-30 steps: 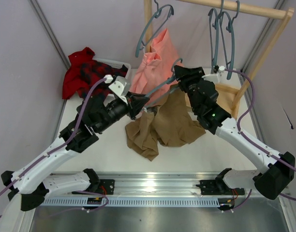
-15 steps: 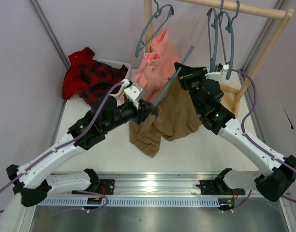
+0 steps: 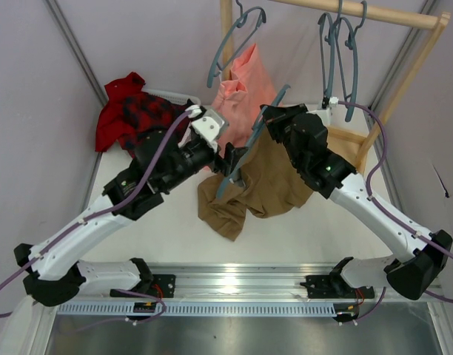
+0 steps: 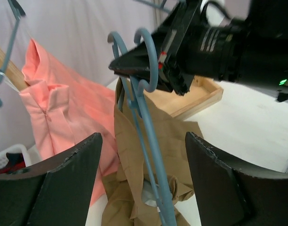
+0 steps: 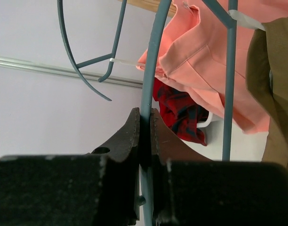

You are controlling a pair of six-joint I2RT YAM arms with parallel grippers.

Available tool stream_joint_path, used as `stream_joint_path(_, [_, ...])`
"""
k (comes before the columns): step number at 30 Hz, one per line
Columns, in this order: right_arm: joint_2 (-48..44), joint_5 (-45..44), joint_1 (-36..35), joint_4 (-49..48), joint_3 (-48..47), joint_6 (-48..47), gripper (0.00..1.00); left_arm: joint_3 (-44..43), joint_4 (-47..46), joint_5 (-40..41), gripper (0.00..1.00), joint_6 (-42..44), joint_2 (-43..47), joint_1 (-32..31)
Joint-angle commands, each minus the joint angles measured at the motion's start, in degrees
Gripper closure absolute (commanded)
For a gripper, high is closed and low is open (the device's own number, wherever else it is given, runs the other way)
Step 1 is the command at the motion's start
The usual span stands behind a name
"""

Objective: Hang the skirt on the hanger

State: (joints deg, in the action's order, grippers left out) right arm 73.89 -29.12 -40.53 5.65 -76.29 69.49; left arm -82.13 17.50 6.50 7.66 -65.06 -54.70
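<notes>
The slate-blue hanger (image 3: 245, 151) slants steeply over the table, and my right gripper (image 3: 269, 120) is shut on it just below the hook. In the right wrist view the jaws (image 5: 144, 115) pinch the thin blue hanger (image 5: 152, 66). The khaki skirt (image 3: 267, 181) droops from the hanger, its lower part bunched on the table. My left gripper (image 3: 232, 159) stands open around the hanger's lower arm. In the left wrist view the hanger (image 4: 151, 141) and skirt (image 4: 127, 141) lie between the wide-apart fingers (image 4: 76, 165) without touching them.
A wooden rack (image 3: 360, 11) at the back carries more blue hangers (image 3: 337, 52) and a salmon-pink garment (image 3: 237, 89). A red plaid garment (image 3: 130, 111) lies over a white basket at back left. A wooden tray (image 3: 354, 148) sits behind the right arm.
The right gripper closed on the hanger near its hook. The left gripper opened and let go. The hanger swung steeper but the skirt stayed about where it was.
</notes>
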Motion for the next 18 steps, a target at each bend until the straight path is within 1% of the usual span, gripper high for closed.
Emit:
stream_joint_path(1, [0.1,-3.0,-0.2,-0.6,-4.2,2.0,1.00,-2.2,3.8,3.9,0.23,1.0,-3.4,-0.7])
stream_joint_path(3, [0.5,-3.0,-0.2,-0.1,-4.6,2.2,1.00,-3.1,5.3,6.1,0.22,0.2,-5.5,-0.6])
stream_joint_path(4, [0.5,-3.0,-0.2,0.2,-4.7,2.1,1.00,-3.2,6.8,6.2,0.22,-0.4,-6.1,-0.6])
stream_joint_path(7, [0.4,-3.0,-0.1,0.3,-4.8,1.8,1.00,-3.2,7.6,6.5,0.23,-1.4,-6.6,-0.7])
stream_joint_path(11, [0.1,-2.9,0.4,-0.2,-4.7,1.7,1.00,0.3,4.8,7.8,0.25,-1.3,-5.0,-0.6])
stream_joint_path(18, [0.3,-1.5,1.2,0.1,-4.6,2.2,1.00,8.0,-1.6,6.4,0.28,-3.4,-2.1,-0.6])
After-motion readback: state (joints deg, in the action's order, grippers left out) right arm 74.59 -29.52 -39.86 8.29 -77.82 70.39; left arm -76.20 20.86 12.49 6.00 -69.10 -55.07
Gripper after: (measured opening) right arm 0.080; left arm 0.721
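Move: The hanger slopes down towards the robot from the right hand's grip. Its free lower end lies about 12 cm below the open left hand, some 4 cm back and 4 cm to its left. The brown skirt, hanging from the hanger, has its middle about 8 cm ahead, 7 cm right and 25 cm below the left hand; the pink garment is roughly 18 cm ahead, 4 cm right and 20 cm below. From the right hand the free end is about 17 cm back, 11 cm left and 9 cm lower. Sinking some 9 cm, the left hand goes down the hanger towards its free end, edging forward and right at first and then easing slightly back left, while the wrist tips and rolls by about 15 degrees. Its fingers stay open on either side of the bar; the right hand hardly moves and keeps its pinch on the hanger. ##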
